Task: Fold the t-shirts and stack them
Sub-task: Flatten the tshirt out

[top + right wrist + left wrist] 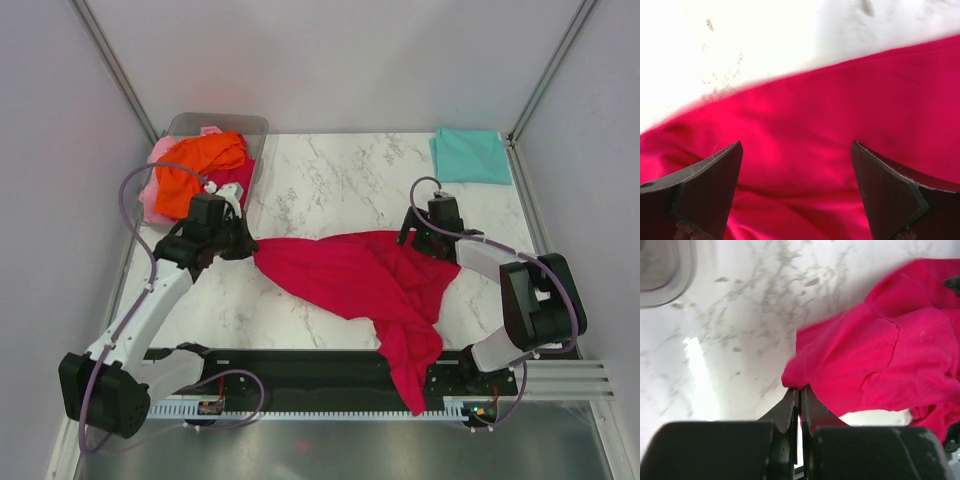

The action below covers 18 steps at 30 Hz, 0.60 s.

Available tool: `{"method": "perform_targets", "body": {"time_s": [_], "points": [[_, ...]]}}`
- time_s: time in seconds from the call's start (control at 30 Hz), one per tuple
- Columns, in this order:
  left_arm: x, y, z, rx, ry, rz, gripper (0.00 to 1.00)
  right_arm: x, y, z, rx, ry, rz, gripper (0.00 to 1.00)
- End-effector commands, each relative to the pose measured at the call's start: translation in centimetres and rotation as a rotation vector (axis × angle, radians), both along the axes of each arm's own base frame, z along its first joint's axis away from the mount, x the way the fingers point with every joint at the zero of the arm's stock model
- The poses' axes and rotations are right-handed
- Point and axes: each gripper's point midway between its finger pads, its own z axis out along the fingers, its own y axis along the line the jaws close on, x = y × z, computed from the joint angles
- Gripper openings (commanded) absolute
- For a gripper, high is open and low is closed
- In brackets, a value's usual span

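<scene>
A crimson-magenta t-shirt [365, 280] lies crumpled across the middle of the marble table [330, 180], with one end hanging over the near edge. My left gripper [243, 243] is shut on the shirt's left corner [795, 377], its jaws pressed together on the cloth. My right gripper [415, 238] stands open at the shirt's right upper edge, its fingertips [722, 165] spread wide over the red cloth [800, 165]. An orange t-shirt [195, 165] and a pale pink one [157, 185] lie heaped in a bin at the back left. A teal t-shirt [470, 155] lies folded square at the back right.
The clear plastic bin [215, 125] sits at the table's back left corner; its rim [670, 280] shows in the left wrist view. White walls with metal posts enclose the table. A black rail [300, 370] runs along the near edge between the arm bases.
</scene>
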Motion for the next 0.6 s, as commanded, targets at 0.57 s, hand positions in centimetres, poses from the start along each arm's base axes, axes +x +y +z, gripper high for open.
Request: {"method": "perform_targets", "body": {"time_s": [0.57], "points": [[-3.5,-2.2,-2.8,-0.156,0.101,-0.284,0.02,-5.4,-8.0,10.5,0.128,-0.258,-0.377,0.98]]}}
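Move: The right hand, open and down at the cloth, is just inside the t-shirt's far edge; the shirt's right corner lies about 11 cm to its right and 8 cm back. The folded teal shirt is some 21 cm ahead and 15 cm right, and the loose tail over the table edge about 30 cm back and 2 cm left. From the left hand, already pinching the left end in the air, the shirt's middle is roughly 27 cm right, 4 cm back and 14 cm below. Sweep the open right gripper right about 12 cm, low along the shirt towards its right corner, drawing back and turning about 30 degrees clockwise to drag the cloth out, then ease 2 cm left and lift off. Keep the left pinch shut: pull the end left 4 cm, then bring it back right while drawing slightly back and lowering about 2 cm. ##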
